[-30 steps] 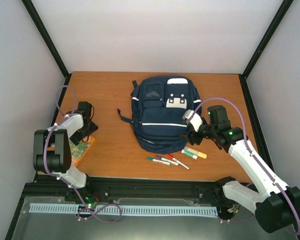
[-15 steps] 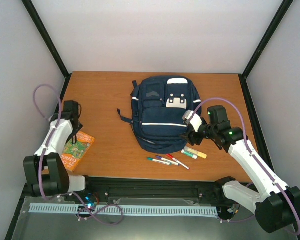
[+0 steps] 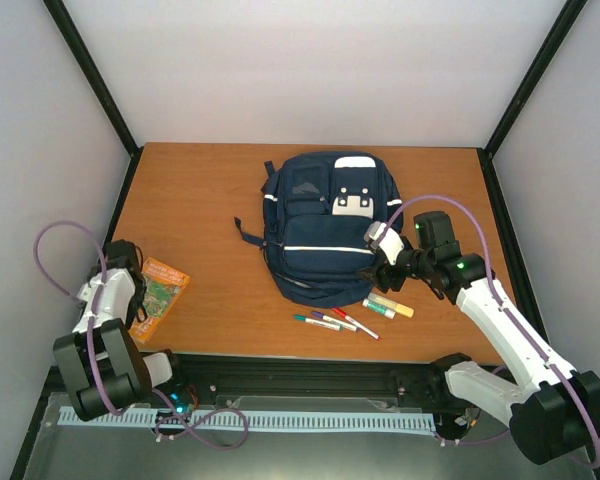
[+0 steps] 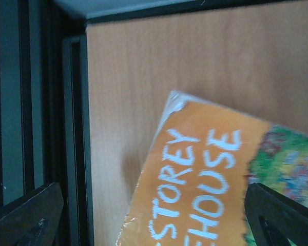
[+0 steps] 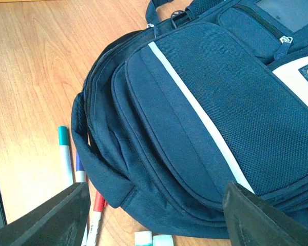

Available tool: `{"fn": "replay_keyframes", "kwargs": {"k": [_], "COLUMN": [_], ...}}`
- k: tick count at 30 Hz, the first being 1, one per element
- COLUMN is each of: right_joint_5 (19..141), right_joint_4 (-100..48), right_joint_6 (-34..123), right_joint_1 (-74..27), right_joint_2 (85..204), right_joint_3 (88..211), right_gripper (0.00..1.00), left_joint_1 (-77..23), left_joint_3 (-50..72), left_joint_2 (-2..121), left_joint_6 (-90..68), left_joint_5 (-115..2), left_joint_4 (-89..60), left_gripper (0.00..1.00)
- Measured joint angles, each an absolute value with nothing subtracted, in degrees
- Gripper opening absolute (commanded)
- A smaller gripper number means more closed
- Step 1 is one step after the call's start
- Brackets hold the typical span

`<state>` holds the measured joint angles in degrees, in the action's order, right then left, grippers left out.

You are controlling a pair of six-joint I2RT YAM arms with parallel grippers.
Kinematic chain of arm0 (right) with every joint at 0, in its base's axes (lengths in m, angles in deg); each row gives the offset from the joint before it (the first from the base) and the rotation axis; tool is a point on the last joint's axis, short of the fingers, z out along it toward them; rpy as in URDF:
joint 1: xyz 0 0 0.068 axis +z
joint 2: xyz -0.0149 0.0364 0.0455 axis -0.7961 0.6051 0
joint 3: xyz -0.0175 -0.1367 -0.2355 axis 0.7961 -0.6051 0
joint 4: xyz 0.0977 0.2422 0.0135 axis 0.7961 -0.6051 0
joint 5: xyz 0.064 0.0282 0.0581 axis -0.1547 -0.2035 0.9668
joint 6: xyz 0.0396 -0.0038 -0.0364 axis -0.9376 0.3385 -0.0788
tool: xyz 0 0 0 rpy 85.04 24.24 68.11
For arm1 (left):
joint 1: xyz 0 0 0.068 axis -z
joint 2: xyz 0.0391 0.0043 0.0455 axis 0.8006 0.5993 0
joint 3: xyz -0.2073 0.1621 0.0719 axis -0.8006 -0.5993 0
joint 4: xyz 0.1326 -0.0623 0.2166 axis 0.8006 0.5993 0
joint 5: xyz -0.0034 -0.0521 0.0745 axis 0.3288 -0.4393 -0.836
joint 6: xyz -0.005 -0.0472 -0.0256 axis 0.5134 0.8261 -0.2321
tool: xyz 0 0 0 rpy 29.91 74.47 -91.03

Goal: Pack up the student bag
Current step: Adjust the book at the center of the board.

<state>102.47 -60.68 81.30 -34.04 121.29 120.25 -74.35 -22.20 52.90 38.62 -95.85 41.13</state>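
The student bag (image 3: 320, 225), navy blue with white stripes and a white patch, lies flat in the middle of the table, and its lower edge fills the right wrist view (image 5: 195, 118). My right gripper (image 3: 372, 268) is open and empty just over the bag's lower right edge, its jaws spread wide (image 5: 156, 225). My left gripper (image 3: 135, 303) is open and empty over the left edge of an orange book (image 3: 160, 293) near the table's left side. In the left wrist view the book's cover (image 4: 205, 179) reads "STOREY HOUSE" between the spread jaws (image 4: 154, 225).
Several markers (image 3: 330, 322) and two glue sticks (image 3: 390, 305) lie on the wood just in front of the bag; they also show in the right wrist view (image 5: 66, 154). The black frame rail (image 4: 74, 128) runs along the table's left edge beside the book.
My left arm has swung back toward the near left corner and now hangs over the book's left edge. The right gripper has shifted only slightly toward the bag.
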Motion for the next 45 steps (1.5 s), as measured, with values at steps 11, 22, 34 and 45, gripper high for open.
{"fn": "replay_keyframes", "kwargs": {"k": [11,22,34,45], "right_joint_5": [102.77,103.04,103.93,106.60], "right_joint_4": [-60.97,-62.17,-62.32,-63.68], "right_joint_6": [81.54,82.00,82.13,81.04], "right_joint_1": [-34.04,-34.04,-34.04,-33.49], "right_joint_2": [122.36,124.70,126.06,129.86], "right_joint_3": [120.25,120.27,120.38,123.79], "right_gripper": [0.73,0.75,0.77,0.70], "left_joint_1": [-76.89,-76.45,-64.08,-55.66], "left_joint_3": [-25.94,-19.03,-11.64,-0.69], "left_joint_2": [55.13,65.42,73.47,79.28], "left_joint_6": [40.31,38.54,28.61,18.78], "left_joint_5": [-89.99,-86.49,-82.21,-80.55], "left_joint_4": [32.57,26.27,21.16,23.10], "left_gripper": [1.00,1.00,1.00,1.00]}}
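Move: The orange-and-green book lies just below the open left hand, which hangs over its near-left part: its middle is about 9 cm ahead, 4 cm to the right and 4 cm lower. The backpack's middle is some 52 cm to this hand's right and 31 cm farther out; the teal-capped marker lies about 49 cm right and 4 cm ahead. From the right hand the book is roughly 57 cm to the left, level with it fore and aft, 15 cm lower. Down about 3 cm onto the book with a slight draw back, the left hand then runs low and level forward some 20 cm, veering right in the second half and turning about 40 degrees clockwise; wide-open fingers drag the book along, then start to rise. Over the backpack's near-right side, the right hand sinks nearly 3 cm, then edges up and left, fingers staying partly open. ##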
